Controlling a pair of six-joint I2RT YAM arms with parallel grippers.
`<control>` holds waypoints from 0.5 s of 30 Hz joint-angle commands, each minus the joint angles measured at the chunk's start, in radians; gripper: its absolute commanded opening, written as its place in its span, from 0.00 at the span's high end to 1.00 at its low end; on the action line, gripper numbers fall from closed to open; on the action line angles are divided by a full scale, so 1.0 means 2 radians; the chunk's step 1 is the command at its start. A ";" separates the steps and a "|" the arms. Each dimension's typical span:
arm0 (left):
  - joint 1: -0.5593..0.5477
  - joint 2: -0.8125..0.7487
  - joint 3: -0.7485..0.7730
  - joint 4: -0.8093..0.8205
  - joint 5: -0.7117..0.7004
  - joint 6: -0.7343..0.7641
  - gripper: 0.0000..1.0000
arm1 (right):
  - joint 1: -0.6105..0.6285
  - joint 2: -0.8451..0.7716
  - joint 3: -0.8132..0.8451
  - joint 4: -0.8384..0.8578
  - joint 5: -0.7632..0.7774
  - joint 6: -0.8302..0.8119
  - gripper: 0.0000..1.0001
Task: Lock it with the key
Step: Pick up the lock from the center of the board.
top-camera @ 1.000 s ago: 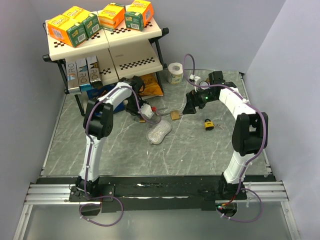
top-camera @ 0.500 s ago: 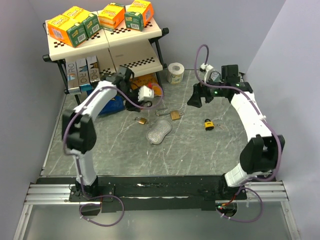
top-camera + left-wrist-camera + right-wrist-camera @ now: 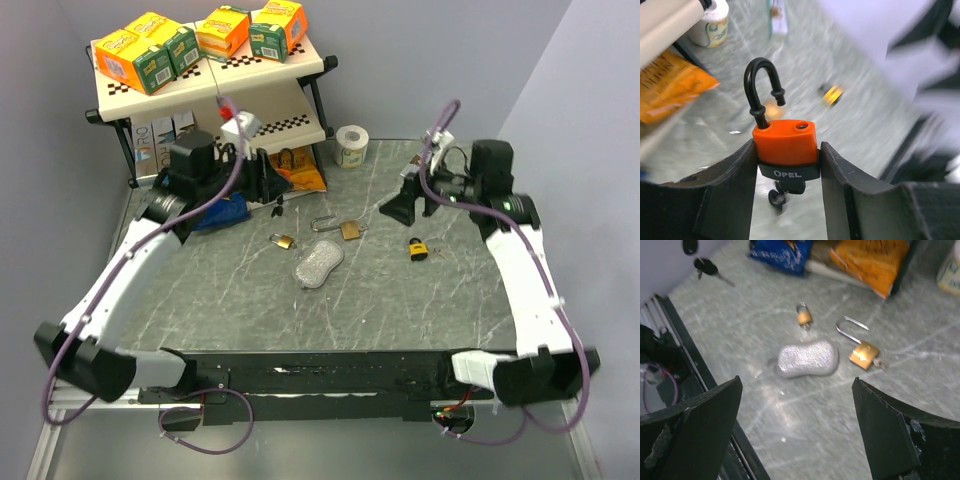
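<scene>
An orange padlock (image 3: 785, 137) with a black base marked OPEL has its black shackle (image 3: 759, 85) swung open. My left gripper (image 3: 787, 152) is shut on its body and holds it in the air. A black-headed key (image 3: 790, 186) sits in the lock's underside, and a second key dangles beside it. In the top view the left gripper (image 3: 268, 172) hangs in front of the shelf, with the keys (image 3: 277, 207) below it. My right gripper (image 3: 405, 205) is open and empty, raised above the table (image 3: 797, 385).
On the table lie a small brass padlock (image 3: 283, 240), a larger brass padlock (image 3: 347, 228) with an open shackle, a silver mesh pouch (image 3: 318, 263) and a yellow-black padlock (image 3: 418, 248). A shelf (image 3: 270, 125) with boxes, an orange bag (image 3: 302, 172) and a toilet-paper roll (image 3: 350, 146) stand behind.
The left arm has lifted the orange padlock off the table and drawn it back away from the shelf. The right arm has pulled back to the right and risen, still open.
</scene>
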State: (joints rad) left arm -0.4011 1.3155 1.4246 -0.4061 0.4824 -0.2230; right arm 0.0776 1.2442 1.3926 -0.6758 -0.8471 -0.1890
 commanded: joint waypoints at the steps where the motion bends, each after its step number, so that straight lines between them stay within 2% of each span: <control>1: -0.022 -0.058 -0.042 0.121 -0.071 -0.263 0.99 | 0.000 -0.087 -0.087 0.134 -0.036 0.107 0.01; 3: -0.035 -0.079 -0.078 0.150 -0.088 -0.337 0.99 | 0.011 -0.129 -0.125 0.199 -0.026 0.175 0.01; 5: -0.049 -0.086 -0.093 0.175 -0.106 -0.375 0.99 | 0.029 -0.157 -0.167 0.267 -0.002 0.215 0.01; 9: -0.074 -0.077 -0.096 0.192 -0.116 -0.404 0.99 | 0.139 -0.162 -0.169 0.284 0.117 0.207 0.01; 15: -0.101 -0.057 -0.105 0.214 -0.112 -0.437 0.99 | 0.227 -0.124 -0.143 0.311 0.223 0.207 0.01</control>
State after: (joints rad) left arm -0.5758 1.1954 1.2129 -0.1223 0.2745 -0.9871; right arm 0.4595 0.9615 1.0508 -0.1696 -0.5941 0.1886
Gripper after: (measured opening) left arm 0.509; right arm 0.993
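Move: The orange lock is held in the left fingers, keys dangling about 7 cm below; the open right gripper waits roughly 20 cm right and 2 back of the left hand, 3 lower. From the right hand the keys are about 21 cm left, 2 ahead, 4 below. On the table some 31 cm beneath the right hand, the open-shackle brass lock is 8 left and 10 ahead, the yellow lock 5 right and 5 ahead. Right hand goes back, then some 8 cm left towards the keys; the left carries the lock right, tilting. ##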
